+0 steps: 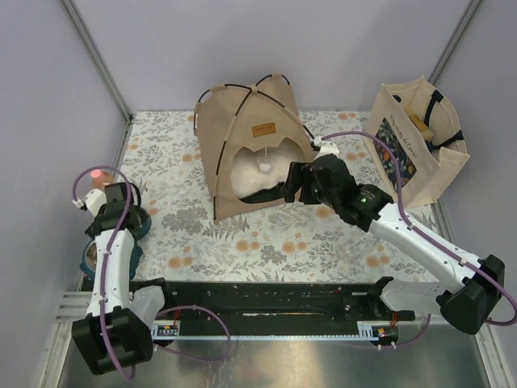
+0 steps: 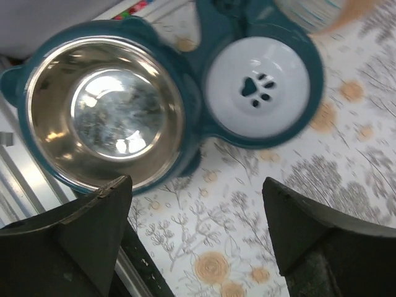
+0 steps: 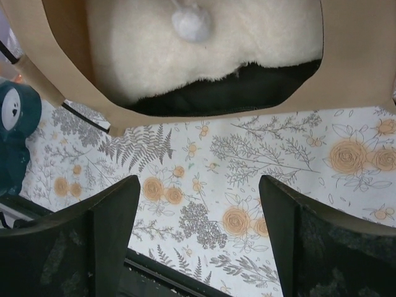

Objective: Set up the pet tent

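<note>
The pet tent (image 1: 242, 137) stands upright at the back middle of the floral mat. It is tan canvas with thin black poles, a brown label and an arched doorway. A white pom-pom (image 3: 192, 23) hangs in the doorway, in front of a white fluffy cushion (image 3: 260, 43) on dark lining. My right gripper (image 1: 293, 184) hovers just in front of the doorway's right side, and in the right wrist view it (image 3: 199, 198) is open over bare mat. My left gripper (image 1: 123, 208) is at the far left, where it (image 2: 197, 207) is open and empty above a teal pet feeder (image 2: 198, 68).
The feeder holds a steel bowl (image 2: 105, 105) and a white paw-print insert (image 2: 257, 90); it also shows at the left edge as a teal shape (image 3: 13, 133). A beige tote bag (image 1: 416, 149) with a floral print stands at the back right. A black rail (image 1: 266, 303) runs along the mat's near edge.
</note>
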`<act>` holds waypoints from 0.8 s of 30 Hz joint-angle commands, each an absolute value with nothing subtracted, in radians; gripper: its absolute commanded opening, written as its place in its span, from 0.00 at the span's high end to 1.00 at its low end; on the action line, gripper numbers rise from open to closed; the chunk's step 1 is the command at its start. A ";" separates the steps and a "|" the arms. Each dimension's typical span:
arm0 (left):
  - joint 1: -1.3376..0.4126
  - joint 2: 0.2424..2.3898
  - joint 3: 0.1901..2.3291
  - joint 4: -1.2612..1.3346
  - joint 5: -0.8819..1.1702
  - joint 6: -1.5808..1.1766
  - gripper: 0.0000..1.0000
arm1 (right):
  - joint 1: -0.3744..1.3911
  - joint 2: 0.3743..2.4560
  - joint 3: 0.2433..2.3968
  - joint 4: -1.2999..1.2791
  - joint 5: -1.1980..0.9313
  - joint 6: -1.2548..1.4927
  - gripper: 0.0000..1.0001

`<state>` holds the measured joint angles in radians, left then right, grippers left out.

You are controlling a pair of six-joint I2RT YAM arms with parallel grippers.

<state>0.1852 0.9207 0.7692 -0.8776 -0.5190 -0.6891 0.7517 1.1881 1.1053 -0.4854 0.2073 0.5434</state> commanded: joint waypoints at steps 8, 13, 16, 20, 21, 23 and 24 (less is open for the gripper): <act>0.497 1.041 0.739 -0.738 -0.342 -0.670 0.30 | 0.746 1.172 1.135 -0.528 0.201 0.526 0.14; 0.505 1.115 0.735 -0.703 -0.351 -0.690 0.47 | 0.745 1.164 1.137 -0.532 0.199 0.500 0.13; 0.506 1.150 0.732 -0.672 -0.359 -0.690 0.56 | 0.742 1.158 1.134 -0.531 0.206 0.489 0.13; 0.511 1.192 0.752 -0.661 -0.386 -0.670 0.57 | 0.735 1.146 1.129 -0.532 0.206 0.482 0.13; 0.511 1.198 0.756 -0.657 -0.388 -0.666 0.60 | 0.735 1.138 1.123 -0.531 0.212 0.480 0.13; 0.511 1.215 0.759 -0.653 -0.376 -0.670 0.67 | 0.727 1.129 1.115 -0.529 0.216 0.476 0.13; 0.511 1.221 0.761 -0.650 -0.364 -0.675 0.73 | 0.721 1.121 1.111 -0.529 0.216 0.472 0.12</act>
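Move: The steel bowl lies about 9 cm to the left gripper's left, 3 cm back and 8 cm below, its near right rim only some 5 cm to the left. The white paw bowl, joined to it, sits about 6 cm ahead, 4 cm left and 8 cm lower; the bottle stands roughly 13 cm ahead and 7 cm left. From the right hand the steel bowl is some 50 cm left, 11 cm back and 19 cm below. Bring the left gripper down about 6 cm and some 5 cm left onto the steel bowl's right rim beside the paw bowl, turning it roughly 15 degrees counter-clockwise. Make the leftward sweep first, then sink almost straight down while drawing the wide-open fingers to about a third open, one inside the rim and one outside. ##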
